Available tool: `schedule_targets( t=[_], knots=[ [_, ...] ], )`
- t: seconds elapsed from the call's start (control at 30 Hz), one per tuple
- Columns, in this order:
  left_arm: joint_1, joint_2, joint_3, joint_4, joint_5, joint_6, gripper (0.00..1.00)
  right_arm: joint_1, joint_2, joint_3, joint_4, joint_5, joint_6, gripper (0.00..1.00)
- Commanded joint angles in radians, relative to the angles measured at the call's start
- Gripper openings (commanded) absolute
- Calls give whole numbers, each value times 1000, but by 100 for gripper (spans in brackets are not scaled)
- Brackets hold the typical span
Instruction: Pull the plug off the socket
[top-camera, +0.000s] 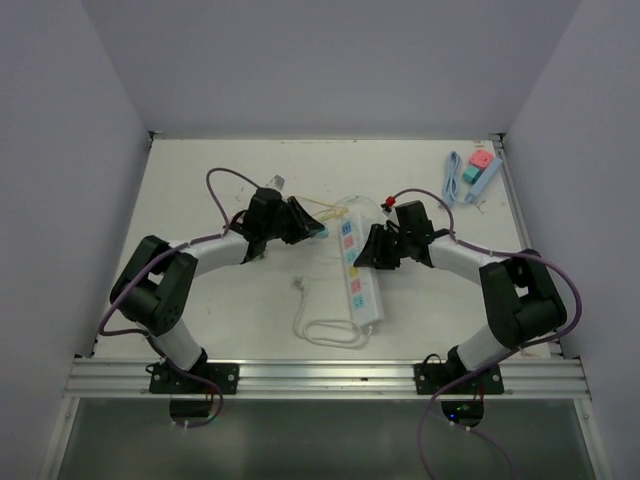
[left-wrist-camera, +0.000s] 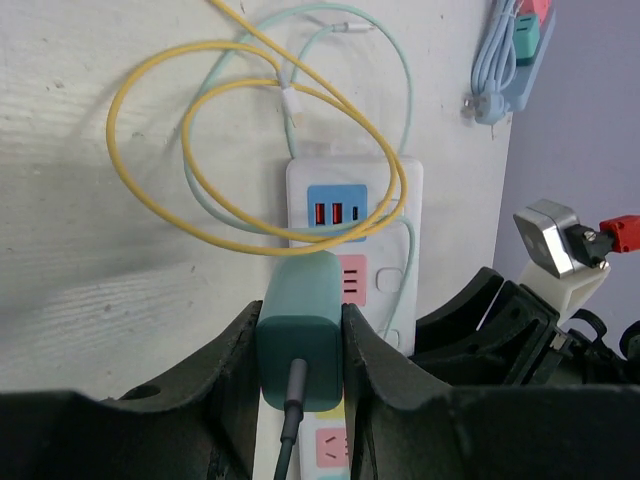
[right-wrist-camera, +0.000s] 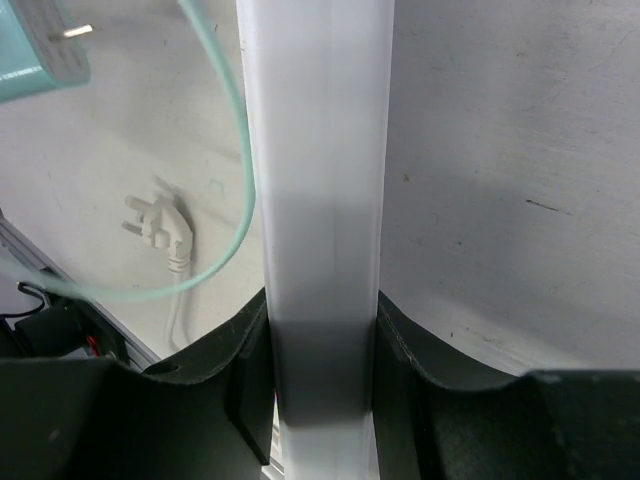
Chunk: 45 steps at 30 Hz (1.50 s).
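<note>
A white power strip with pink, blue and yellow sockets lies mid-table. My left gripper is shut on a teal plug, its fingers pressing both sides, a grey cable leaving its back. In the top view the left gripper holds the plug just left of the strip's far end. In the right wrist view the plug hangs free of the strip with a bare prong showing. My right gripper is shut on the strip's body, and in the top view it is at the strip's right side.
A yellow cable and a mint cable loop by the strip's far end. The strip's white cord coils near the front rail, its plug lying loose. A blue cable with pink and teal blocks lies back right.
</note>
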Motion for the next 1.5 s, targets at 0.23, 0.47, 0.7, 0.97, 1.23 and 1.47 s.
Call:
schedule_targets(
  t=[0.23, 0.47, 0.7, 0.97, 1.23, 1.47],
  knots=[
    [92, 50, 140, 88, -10, -14, 0, -7, 77, -13, -229, 29, -168, 0],
    [193, 93, 246, -2, -105, 62, 0, -9, 37, -25, -243, 70, -156, 0],
    [295, 105, 240, -79, -185, 168, 0, -9, 5, -45, -212, 106, -116, 0],
    [355, 108, 256, -172, -191, 276, 20, -20, -14, -47, -184, 127, -68, 0],
    [371, 27, 287, -261, -235, 362, 65, -99, -69, -97, -127, 74, -22, 0],
    [371, -90, 299, -379, -262, 437, 98, -116, -169, -117, -104, 72, -7, 0]
  ],
)
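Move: Out on the open table, about 10 cm ahead, 15 cm left and 5 cm below the left hand, lies the set-down spot for the blue plug it still holds. The white adapter lies some 4 cm ahead and 22 cm left of that hand; the power strip's middle is about 12 cm right and 7 cm back. The right hand already grips the strip, its middle 2 cm back and 1 cm left; bare table lies 4 cm to its right. Carrying the blue plug away from the strip, the left hand swings about 17 cm left and 12 cm forward, arcing up, then sinking to the table while turning some 20 degrees counter-clockwise; there it opens wide, lets go and rises about 4 cm. The right hand keeps its grip, then late on drags the strip about 4 cm right. ##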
